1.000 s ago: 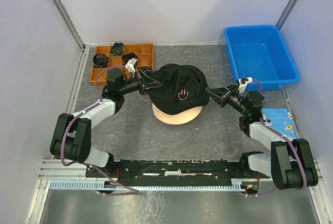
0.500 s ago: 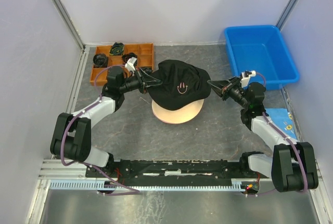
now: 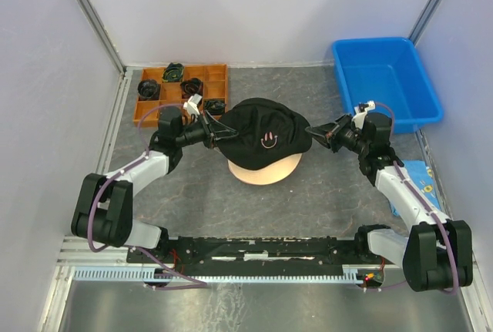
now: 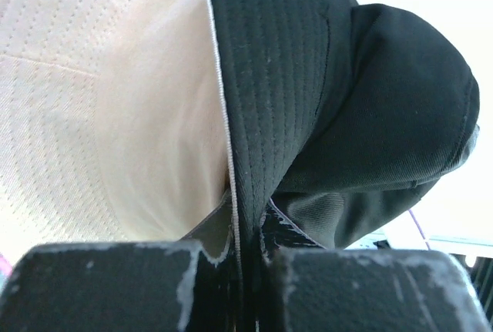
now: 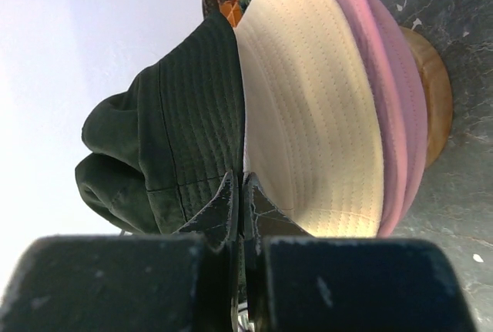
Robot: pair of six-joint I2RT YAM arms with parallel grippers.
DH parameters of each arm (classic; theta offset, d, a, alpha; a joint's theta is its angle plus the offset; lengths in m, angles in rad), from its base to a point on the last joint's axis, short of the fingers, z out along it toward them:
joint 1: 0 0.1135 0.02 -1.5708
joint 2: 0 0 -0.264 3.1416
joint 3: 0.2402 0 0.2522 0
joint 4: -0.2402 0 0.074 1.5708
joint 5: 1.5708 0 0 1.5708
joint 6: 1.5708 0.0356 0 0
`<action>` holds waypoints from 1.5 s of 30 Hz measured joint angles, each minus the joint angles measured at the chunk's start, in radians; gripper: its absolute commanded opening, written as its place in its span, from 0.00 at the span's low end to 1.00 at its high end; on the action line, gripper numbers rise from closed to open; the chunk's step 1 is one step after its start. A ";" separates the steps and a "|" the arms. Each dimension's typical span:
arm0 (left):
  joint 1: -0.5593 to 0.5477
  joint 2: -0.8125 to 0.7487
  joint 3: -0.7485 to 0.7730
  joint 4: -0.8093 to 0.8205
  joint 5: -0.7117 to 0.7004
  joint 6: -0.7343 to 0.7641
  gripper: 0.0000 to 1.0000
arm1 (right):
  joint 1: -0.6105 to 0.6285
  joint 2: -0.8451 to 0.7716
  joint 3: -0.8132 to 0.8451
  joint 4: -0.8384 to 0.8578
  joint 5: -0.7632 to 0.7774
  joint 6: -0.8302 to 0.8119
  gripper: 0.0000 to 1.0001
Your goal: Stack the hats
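Both grippers hold the black hat (image 3: 258, 128), with its small smiley, stretched above the pile. My left gripper (image 3: 221, 133) is shut on its left brim, and the left wrist view shows that brim (image 4: 262, 101) pinched at the left gripper (image 4: 248, 228). My right gripper (image 3: 314, 133) is shut on the right brim (image 5: 181, 116), gripped at the right gripper (image 5: 243, 187). Under the black hat lie a beige hat (image 5: 308, 116) and a pink hat (image 5: 389, 93) on a wooden stand (image 5: 433, 93). From above only the pile's pale brim (image 3: 266, 172) shows.
An orange divided tray (image 3: 150, 108) with small dark coiled bundles sits at the back left, just behind my left arm. A blue bin (image 3: 385, 82) stands at the back right. A blue patterned item (image 3: 416, 178) lies by the right wall. Grey walls close in both sides.
The black hat swung back a little, then settled more squarely over the pile, covering more of the pale brim. My right gripper turned a little in place; the left shifted slightly toward the front.
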State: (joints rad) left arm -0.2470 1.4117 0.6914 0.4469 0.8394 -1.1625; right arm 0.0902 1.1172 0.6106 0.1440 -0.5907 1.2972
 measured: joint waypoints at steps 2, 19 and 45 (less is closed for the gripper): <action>0.001 -0.001 -0.015 0.004 0.000 0.013 0.03 | 0.001 0.000 0.011 -0.027 0.002 -0.024 0.00; -0.002 0.116 -0.062 0.142 0.038 0.066 0.03 | 0.017 0.012 0.074 -0.262 0.124 -0.214 0.00; 0.060 0.014 -0.190 0.360 0.025 -0.125 0.44 | 0.012 0.106 0.081 -0.245 0.117 -0.233 0.00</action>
State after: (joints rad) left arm -0.1875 1.4261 0.5011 0.8070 0.8646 -1.2877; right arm 0.1020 1.2232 0.6914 -0.1013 -0.4732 1.0645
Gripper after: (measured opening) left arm 0.455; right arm 0.012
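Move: Both grippers already pinch the black hat's brim, one on each side, over the cream hat on the stack. The cream hat's middle is about 11 cm right of the left hand, 2 cm nearer the base and 4 cm lower; from the right hand it is about 12 cm left, 2 cm back and 4 cm down. The orange tray is roughly 17 cm ahead of the left hand, 12 cm left. The blue bin is some 20 cm ahead of the right hand, 25 cm right, both about 17 cm down. Lower both brim sides together over the cream hat. Take the left gripper down about 4 cm, open it to nearly half to let go of the brim, then ease it up some 3 cm and off to the left. Keep the right gripper shut on its side, rolling its left side down about 15 degrees and continuing down to nearly 6 cm in all. ##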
